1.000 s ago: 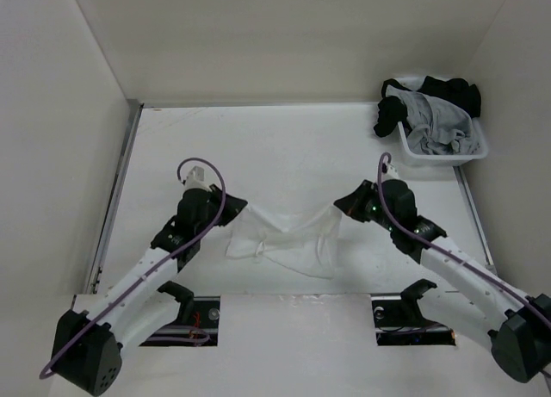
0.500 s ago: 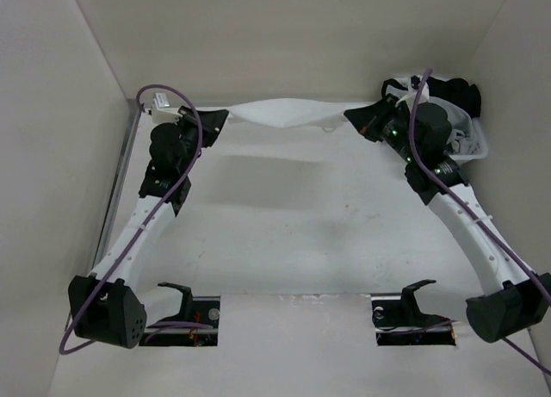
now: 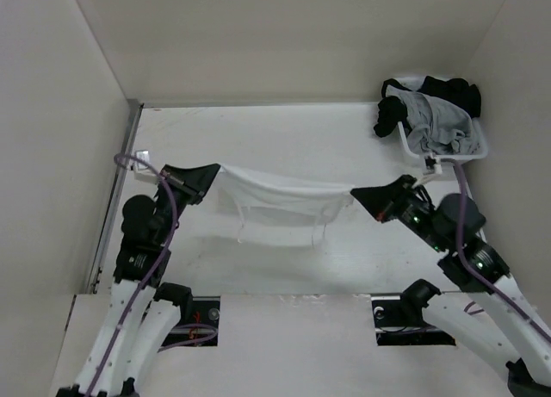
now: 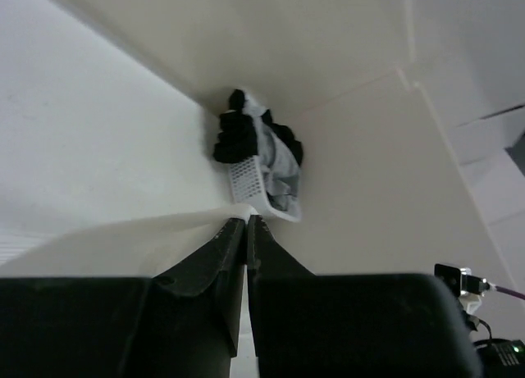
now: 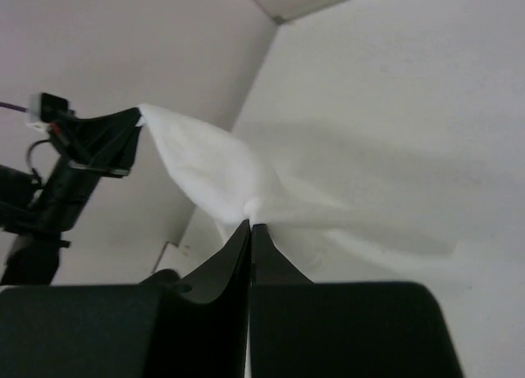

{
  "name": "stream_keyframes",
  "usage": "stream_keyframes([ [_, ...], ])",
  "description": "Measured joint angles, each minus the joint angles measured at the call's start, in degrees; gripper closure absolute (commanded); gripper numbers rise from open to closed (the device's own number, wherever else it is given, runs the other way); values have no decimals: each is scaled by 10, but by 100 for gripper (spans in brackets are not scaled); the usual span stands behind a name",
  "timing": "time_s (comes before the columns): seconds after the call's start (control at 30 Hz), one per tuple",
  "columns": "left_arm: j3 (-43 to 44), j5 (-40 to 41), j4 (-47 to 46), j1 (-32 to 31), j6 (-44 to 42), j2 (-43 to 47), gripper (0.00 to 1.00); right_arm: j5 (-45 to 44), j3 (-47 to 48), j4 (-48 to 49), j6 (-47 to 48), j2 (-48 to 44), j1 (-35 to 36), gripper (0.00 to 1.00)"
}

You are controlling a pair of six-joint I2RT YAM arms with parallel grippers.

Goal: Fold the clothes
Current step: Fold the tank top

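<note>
The clothes are one thin white sleeveless top [image 3: 280, 193], stretched in the air between my two grippers above the table. My left gripper [image 3: 215, 170] is shut on its left corner, and my right gripper [image 3: 355, 193] is shut on its right corner. The fabric sags in the middle, and narrow straps [image 3: 242, 225] dangle below it. In the right wrist view the white top [image 5: 221, 169] bunches at my closed right gripper [image 5: 250, 224] and runs across to the left gripper [image 5: 135, 120]. In the left wrist view a thin white edge [image 4: 189, 220] leads into the closed left gripper [image 4: 246, 220].
A white basket [image 3: 469, 152] at the back right corner holds a grey garment [image 3: 435, 121] and black garments [image 3: 448, 89]; the basket [image 4: 250, 181] also shows in the left wrist view. White walls enclose the table on three sides.
Both arms have lifted the top and swung it to the far edge of the table, then back toward the near side. One second ago it hung loose and low between the grippers; now it hangs stretched.
</note>
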State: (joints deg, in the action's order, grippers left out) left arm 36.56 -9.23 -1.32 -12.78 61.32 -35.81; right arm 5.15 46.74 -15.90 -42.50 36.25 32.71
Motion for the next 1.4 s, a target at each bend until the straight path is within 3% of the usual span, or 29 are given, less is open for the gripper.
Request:
stream_keyframes([
  [0.17,19,-28,75,0,-2,112,97,-45,30,-36,-15,-94,84,100],
  [0.27,8,-40,111,1,-5,105,96,-61,12,-41,-25,-85,105,100],
  [0.37,-30,-46,115,13,-9,58,96,-50,-31,-24,-28,-24,79,100],
  [0.6,-78,-37,-9,49,-8,-252,96,40,-69,108,-30,318,-85,100],
  [0.73,-43,-23,-99,49,-3,-445,96,78,-1,156,-29,518,-139,100],
  [0.87,7,-14,-163,55,12,-547,96,99,75,182,-30,613,-165,100],
  [1.07,21,-14,-235,60,26,-538,96,113,79,220,-29,586,-179,100],
  [1.4,-89,-48,-290,61,36,-427,95,115,-101,268,-41,418,-156,100],
])
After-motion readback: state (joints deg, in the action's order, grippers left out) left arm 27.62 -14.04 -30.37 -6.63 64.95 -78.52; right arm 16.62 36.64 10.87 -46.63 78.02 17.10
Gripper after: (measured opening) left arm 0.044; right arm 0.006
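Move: The tank top hangs stretched between my shut grippers, its middle about 11 cm right of my left hand and 3 cm back, 12 cm left of my right hand and 1 cm ahead, and 13 cm below both. The bare table where it is to lie is roughly 27 cm down: 6 cm ahead and 11 right of my left hand, 10 ahead and 12 left of my right. The laundry basket stands some 32 cm ahead and 30 right of my right hand, 21 cm lower. With both hands still pinching the tank top's upper edge, I draw back about 5 cm, rising slightly, then swing quickly forward and down towards the table, dropping nearly 30 cm and tipping the fingers down. Low over the table I ease both hands up some 5 cm and pull back towards my base, the right farther than the left, letting the tips level a little. ##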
